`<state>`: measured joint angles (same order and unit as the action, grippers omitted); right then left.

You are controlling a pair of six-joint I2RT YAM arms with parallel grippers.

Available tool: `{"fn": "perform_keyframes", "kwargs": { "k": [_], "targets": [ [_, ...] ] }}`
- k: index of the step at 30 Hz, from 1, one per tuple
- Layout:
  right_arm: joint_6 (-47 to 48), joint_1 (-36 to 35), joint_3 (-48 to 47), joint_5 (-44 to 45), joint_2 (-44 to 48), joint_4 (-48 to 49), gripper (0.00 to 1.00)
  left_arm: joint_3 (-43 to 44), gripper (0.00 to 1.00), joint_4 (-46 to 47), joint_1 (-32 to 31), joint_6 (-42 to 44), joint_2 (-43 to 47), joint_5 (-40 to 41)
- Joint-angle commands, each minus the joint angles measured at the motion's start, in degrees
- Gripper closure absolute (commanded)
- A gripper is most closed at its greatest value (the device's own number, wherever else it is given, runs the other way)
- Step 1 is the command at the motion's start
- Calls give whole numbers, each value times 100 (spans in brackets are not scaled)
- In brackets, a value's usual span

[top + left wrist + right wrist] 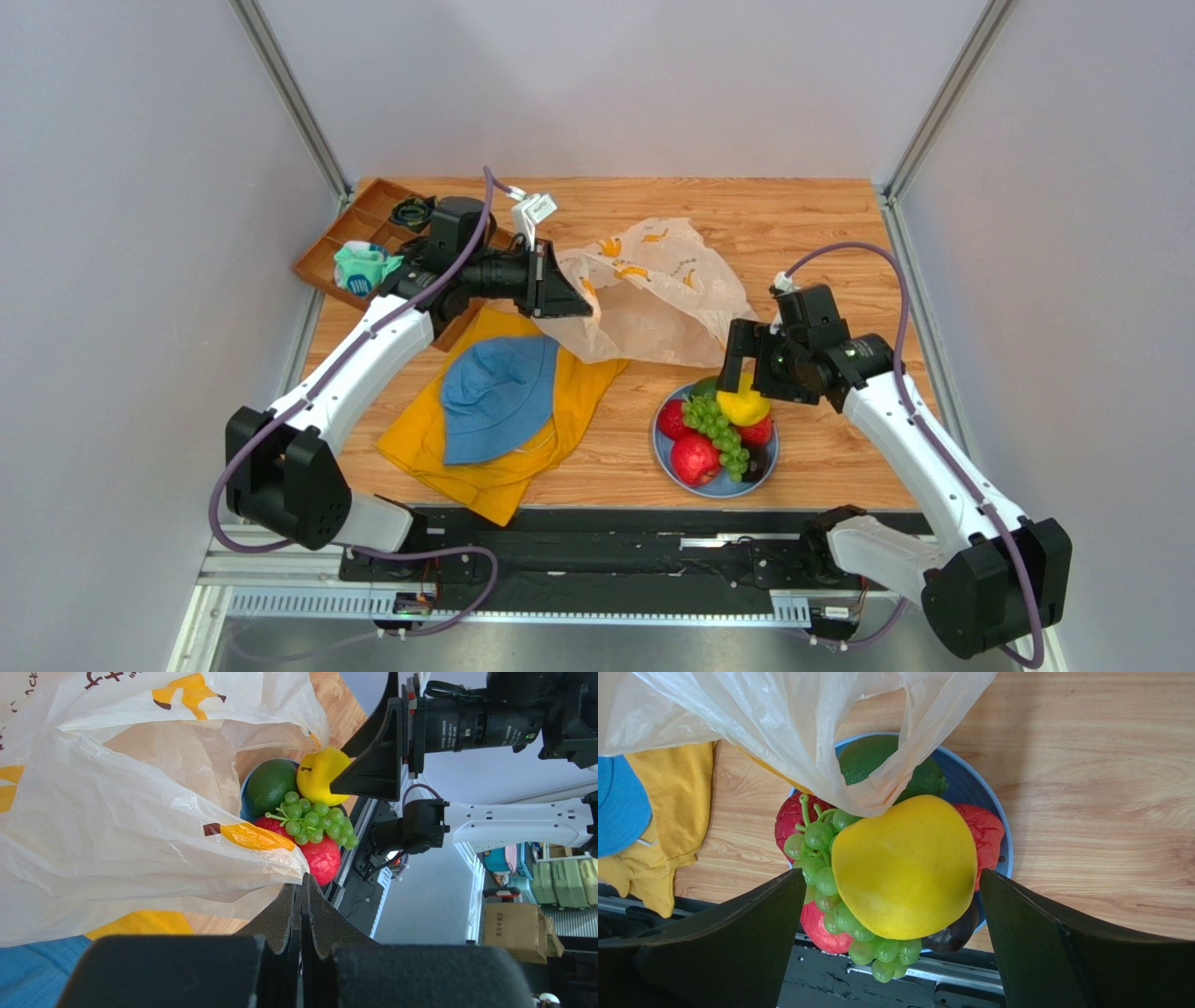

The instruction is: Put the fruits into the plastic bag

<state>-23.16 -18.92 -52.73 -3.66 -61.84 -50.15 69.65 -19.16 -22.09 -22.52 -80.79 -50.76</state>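
Note:
The plastic bag (659, 287) lies crumpled behind the blue plate (720, 493). My left gripper (578, 291) is shut on the bag's near-left edge and holds it lifted; in the left wrist view the film (126, 812) runs into the closed fingertips (303, 889). On the plate sit the fruits: a yellow lemon (744, 406) on top, green grapes (718, 430), red fruits (694, 458), a green oval fruit (871, 752) and a dark plum (955, 934). My right gripper (891, 882) hangs open just above the lemon (906, 864), a finger on each side and a gap on both. A bag handle (878, 777) droops over the plate's far side.
A yellow cloth (484, 455) with a blue hat (491, 399) on it lies left of the plate. A brown compartment tray (351, 238) with small items sits at the back left. The black rail (603, 539) runs along the near table edge, close under the plate.

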Motion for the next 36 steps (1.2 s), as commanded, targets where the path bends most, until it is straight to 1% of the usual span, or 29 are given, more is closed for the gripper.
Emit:
{"fn": "perform_keyframes", "kwargs": {
  "k": [1,11,21,24,25,26,27,28,36],
  "targets": [
    [-145,63,79,-232,-29,339,0,31,100,0,38,152,99,-144],
    [-119,81,202,41,-144,427,1,23,100,0,38,134,46,-162],
    [-101,81,272,50,-249,427,10,31,100,0,38,125,20,-188],
    [-101,81,246,58,-249,427,16,23,100,0,38,125,20,-188],
    [-93,81,246,58,-249,427,22,23,100,0,38,125,20,-180],
    [-84,81,228,67,-232,401,25,23,100,8,38,125,20,-180],
    [-75,81,219,93,-240,375,30,23,100,9,38,125,11,-171],
    [-57,81,211,102,-232,357,33,23,100,9,38,125,20,-179],
    [-31,90,53,339,66,252,46,23,100,17,38,108,11,-206]
  ]
}}
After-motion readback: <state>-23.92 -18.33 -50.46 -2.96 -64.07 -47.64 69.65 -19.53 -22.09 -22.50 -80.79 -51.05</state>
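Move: Just beneath the right hand, between its open fingers and about 2 cm below them, the yellow fruit lies on top of the plate's pile. From this hand, the avocado is some 4 cm ahead and 3 cm left, the grapes about 3 cm back and 3 cm left, and the bag's middle roughly 13 cm ahead and 12 cm left. From the left hand, the yellow fruit lies about 19 cm right, 7 cm back and 15 cm lower. Sinking about 2 cm almost straight down over the plate, the right hand brings its wide-open fingers around the yellow fruit, then closes them by about a quarter until they stop on its two sides and pinch it with rising grip effort. The left hand stays still, keeping its pinch on the bag's rim. ##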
